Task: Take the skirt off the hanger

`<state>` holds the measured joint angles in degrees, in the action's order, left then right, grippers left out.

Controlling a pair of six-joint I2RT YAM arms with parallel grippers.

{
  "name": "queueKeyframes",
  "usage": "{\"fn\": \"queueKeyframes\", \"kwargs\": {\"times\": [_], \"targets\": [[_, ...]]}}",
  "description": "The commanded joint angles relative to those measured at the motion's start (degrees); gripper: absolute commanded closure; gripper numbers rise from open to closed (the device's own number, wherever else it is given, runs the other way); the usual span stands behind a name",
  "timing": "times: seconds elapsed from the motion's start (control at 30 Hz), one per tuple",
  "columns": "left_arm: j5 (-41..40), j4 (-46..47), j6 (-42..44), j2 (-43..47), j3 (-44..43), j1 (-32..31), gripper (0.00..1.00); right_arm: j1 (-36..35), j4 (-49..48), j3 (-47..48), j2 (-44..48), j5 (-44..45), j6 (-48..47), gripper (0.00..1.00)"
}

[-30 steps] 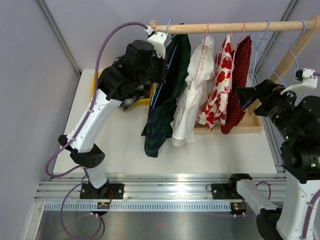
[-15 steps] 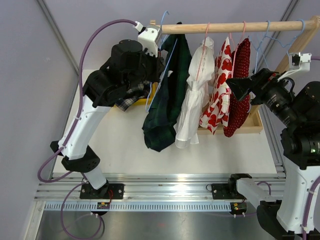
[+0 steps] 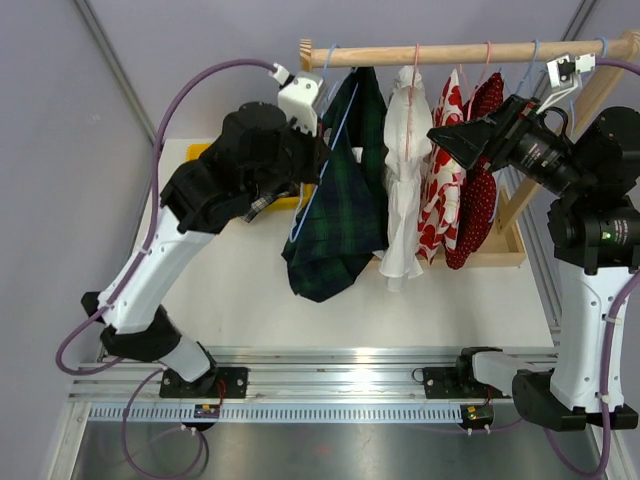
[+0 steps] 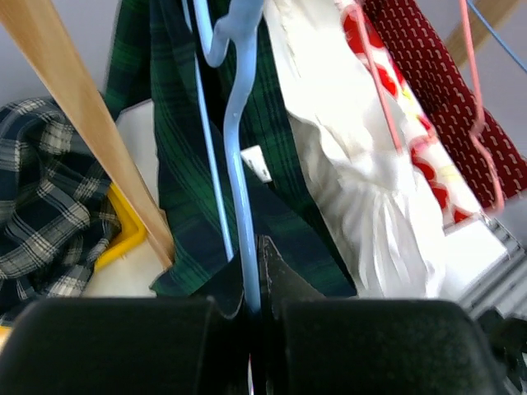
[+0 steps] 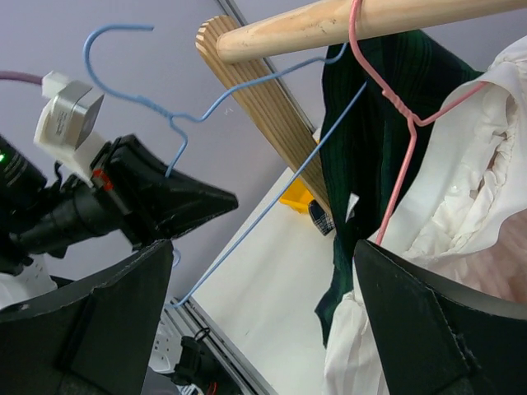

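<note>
The dark green plaid skirt hangs on a light blue wire hanger at the left end of the wooden rail. My left gripper is shut on one arm of the hanger, below its neck, with the skirt just beyond its fingertips. In the right wrist view the blue hanger has its hook left of the rail's end. My right gripper is open and empty, level with the hanging garments, its fingers wide apart and facing the skirt.
A white garment on a pink hanger, a red-and-white one and a red dotted one hang further right. A wooden rack post, a yellow bin with checked cloth, and a wooden tray stand behind.
My left arm has moved the blue hanger a little; the skirt swung with it. My right arm has risen and moved left towards the garments.
</note>
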<state>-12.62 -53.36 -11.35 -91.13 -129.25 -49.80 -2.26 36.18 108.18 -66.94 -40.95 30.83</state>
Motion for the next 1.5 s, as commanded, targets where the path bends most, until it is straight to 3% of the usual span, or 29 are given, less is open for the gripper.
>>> {"fn": "queueKeyframes", "kwargs": {"times": [0.0,0.2,0.3,0.5,0.6,0.7,0.8,0.83,0.93,1.0,1.07,1.13,1.2,1.3,1.33,1.4,1.43,1.47], "targets": [[-4.8,14.3,1.6,11.3,6.4,-5.0,1.00,-0.3,-3.8,-0.1,0.1,-2.9,0.7,0.01],[-11.7,13.4,-3.9,23.7,22.6,-12.8,1.00,-0.3,-3.7,-5.2,2.6,-2.8,0.2,0.01],[-15.8,13.1,-7.2,30.3,32.5,-20.5,1.00,-0.3,-6.2,-11.2,5.4,-3.7,1.2,0.01],[-25.1,-1.3,-14.6,31.7,40.7,-29.4,1.00,-0.4,-7.8,-17.2,9.0,-5.9,0.6,0.01],[-29.8,-8.1,-17.5,29.1,38.9,-37.4,1.00,-0.4,-3.9,-16.7,9.4,-2.9,-1.9,0.00],[-33.7,-16.3,-21.5,25.1,31.5,-41.9,1.00,-0.4,-2.5,-16.2,9.3,-2.0,-2.3,0.01],[-36.0,-31.9,-28.9,17.9,17.2,-42.5,1.00,-0.4,-2.3,-17.1,10.7,-2.4,-1.9,0.01],[-35.1,-35.4,-27.2,16.4,14.9,-42.6,1.00,-0.3,-2.1,-17.8,11.1,-2.3,-1.9,0.00],[-34.8,-35.2,-29.4,16.0,16.4,-42.9,1.00,-0.3,-1.9,-19.8,12.9,-5.0,-2.1,0.00],[-31.5,-32.9,-28.7,17.6,22.1,-43.0,1.00,-0.4,-2.7,-21.5,13.5,-8.3,-1.5,0.01],[-17.8,-23.4,-24.4,19.6,27.9,-43.0,1.00,-0.9,-1.3,-23.3,12.6,-12.0,-2.5,0.01],[-12.4,-18.8,-21.2,20.0,31.9,-44.7,1.00,-2.6,2.6,-22.9,10.8,-11.6,-4.7,0.01],[-12.4,-18.7,-20.5,19.6,30.2,-46.8,1.00,-7.0,6.6,-22.0,9.3,-8.3,-9.2,0.00],[-5.5,-12.4,-15.0,23.0,31.7,-47.3,1.00,-12.1,12.3,-18.5,6.7,3.1,-14.2,0.00],[-6.5,-12.5,-14.5,23.7,30.1,-47.3,1.00,-13.4,13.6,-16.4,5.9,7.2,-15.5,0.01],[-12.3,-21.3,-17.5,22.0,25.0,-47.1,1.00,-18.8,17.7,-13.9,3.3,15.8,-18.4,0.01],[-13.3,-23.7,-18.1,19.4,18.1,-47.1,1.00,-21.4,18.7,-13.4,2.6,19.7,-19.4,0.00],[-11.0,-24.3,-16.8,18.9,16.6,-47.2,1.00,-24.3,19.5,-13.3,1.6,24.2,-20.4,0.01]]}}
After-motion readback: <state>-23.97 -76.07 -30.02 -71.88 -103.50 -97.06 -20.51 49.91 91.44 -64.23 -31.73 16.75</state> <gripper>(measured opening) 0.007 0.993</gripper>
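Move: The left hand already has the blue hanger shut between its fingers, clear of the rail, with the dark green plaid skirt still hanging from it; the skirt's middle is some 8 cm ahead, 4 cm right and 15 cm below. The rack's left post stands about 13 cm ahead and 2 cm left. For the open right hand the skirt is roughly 7 cm ahead, 13 cm left and 20 cm below, and the white dress 5 cm ahead, 2 cm left and 12 cm below. Keeping its pinch on the blue hanger, the left hand pulls it back about 27 cm, away from the skirt and rack to the near edge of the table, sinking unevenly with two short lifts and swinging clockwise. The right hand, fingers still wide open, sinks some 15 cm beside the white dress, then edges left and tips downward. ##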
